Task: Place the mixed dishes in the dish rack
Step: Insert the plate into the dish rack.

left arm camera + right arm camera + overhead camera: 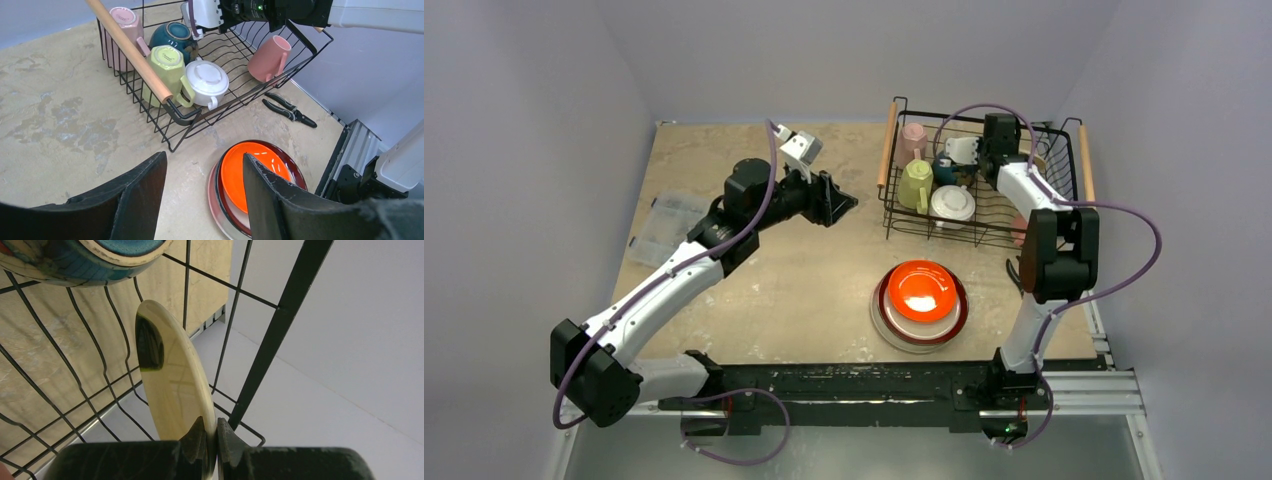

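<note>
The dish rack is a black wire basket at the back right. It holds a pale pink mug, a yellow-green mug, a white mug and a teal bowl. A salmon mug lies at its right end. Inside the rack, my right gripper is shut on the rim of a cream plate, which stands on edge among the wires. A red-orange plate tops a stack on the table. My left gripper hangs open and empty above the table, left of the stack.
Black pliers lie on the table in front of the rack's right end. A clear plastic box sits at the table's left edge. The rack's wooden handle runs along its near-left side. The right arm arches over the rack's right end.
</note>
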### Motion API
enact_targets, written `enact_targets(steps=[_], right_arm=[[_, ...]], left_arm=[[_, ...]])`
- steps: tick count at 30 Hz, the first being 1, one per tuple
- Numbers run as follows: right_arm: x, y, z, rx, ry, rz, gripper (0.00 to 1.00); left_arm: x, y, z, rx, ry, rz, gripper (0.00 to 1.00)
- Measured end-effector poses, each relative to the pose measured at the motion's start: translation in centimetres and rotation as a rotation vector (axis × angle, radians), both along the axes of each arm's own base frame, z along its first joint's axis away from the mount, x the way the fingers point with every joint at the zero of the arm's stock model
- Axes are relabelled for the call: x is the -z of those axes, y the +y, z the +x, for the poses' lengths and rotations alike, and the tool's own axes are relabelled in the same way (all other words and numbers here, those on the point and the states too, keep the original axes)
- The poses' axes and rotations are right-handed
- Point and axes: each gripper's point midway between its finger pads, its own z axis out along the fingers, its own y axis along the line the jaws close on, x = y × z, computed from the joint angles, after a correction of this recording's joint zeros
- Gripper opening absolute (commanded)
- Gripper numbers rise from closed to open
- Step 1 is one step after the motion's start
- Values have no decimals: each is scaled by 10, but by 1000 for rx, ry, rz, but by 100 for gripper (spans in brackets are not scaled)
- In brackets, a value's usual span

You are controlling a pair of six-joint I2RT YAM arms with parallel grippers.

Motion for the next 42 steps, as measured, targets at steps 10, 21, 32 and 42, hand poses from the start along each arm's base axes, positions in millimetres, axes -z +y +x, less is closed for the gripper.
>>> enact_targets(steps=[10, 21, 32, 42], right_arm=[[0, -1, 1, -10, 8, -23, 5], [31, -1, 5, -8, 66, -22, 22], [12, -5, 15, 36, -25, -5, 34], [-11, -13, 22, 100, -139, -9, 41]], left_arm=[[0, 1, 1, -3, 3, -3, 56], [-1, 2, 1, 2, 13, -12, 56], [-3, 3, 2, -1, 24, -30, 56], [-5, 4, 2, 6, 24, -41, 56]])
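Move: I have the small cream plate pinched by its rim; its place in the dish rack is right below my right hand, middle about 8 cm down and 3 cm to the left. The blue mug stands roughly 14 cm left and 5 cm back of my hand, the white mug 15 cm left and 12 cm back, the front pink mug some 17 cm back and 2 cm right. From my left hand the plate's place is about 34 cm right, 12 cm ahead and 19 cm below. I hold my right hand nearly still over the plate's place, then sink about 3 cm while my fingers start to open and let go of the plate's rim. Still opening, to a bit over a third, I turn back up some 4.5 cm, easing forward and a little to the right, with the fingertips tipping up roughly 10 degrees and my hand swinging slightly clockwise. ##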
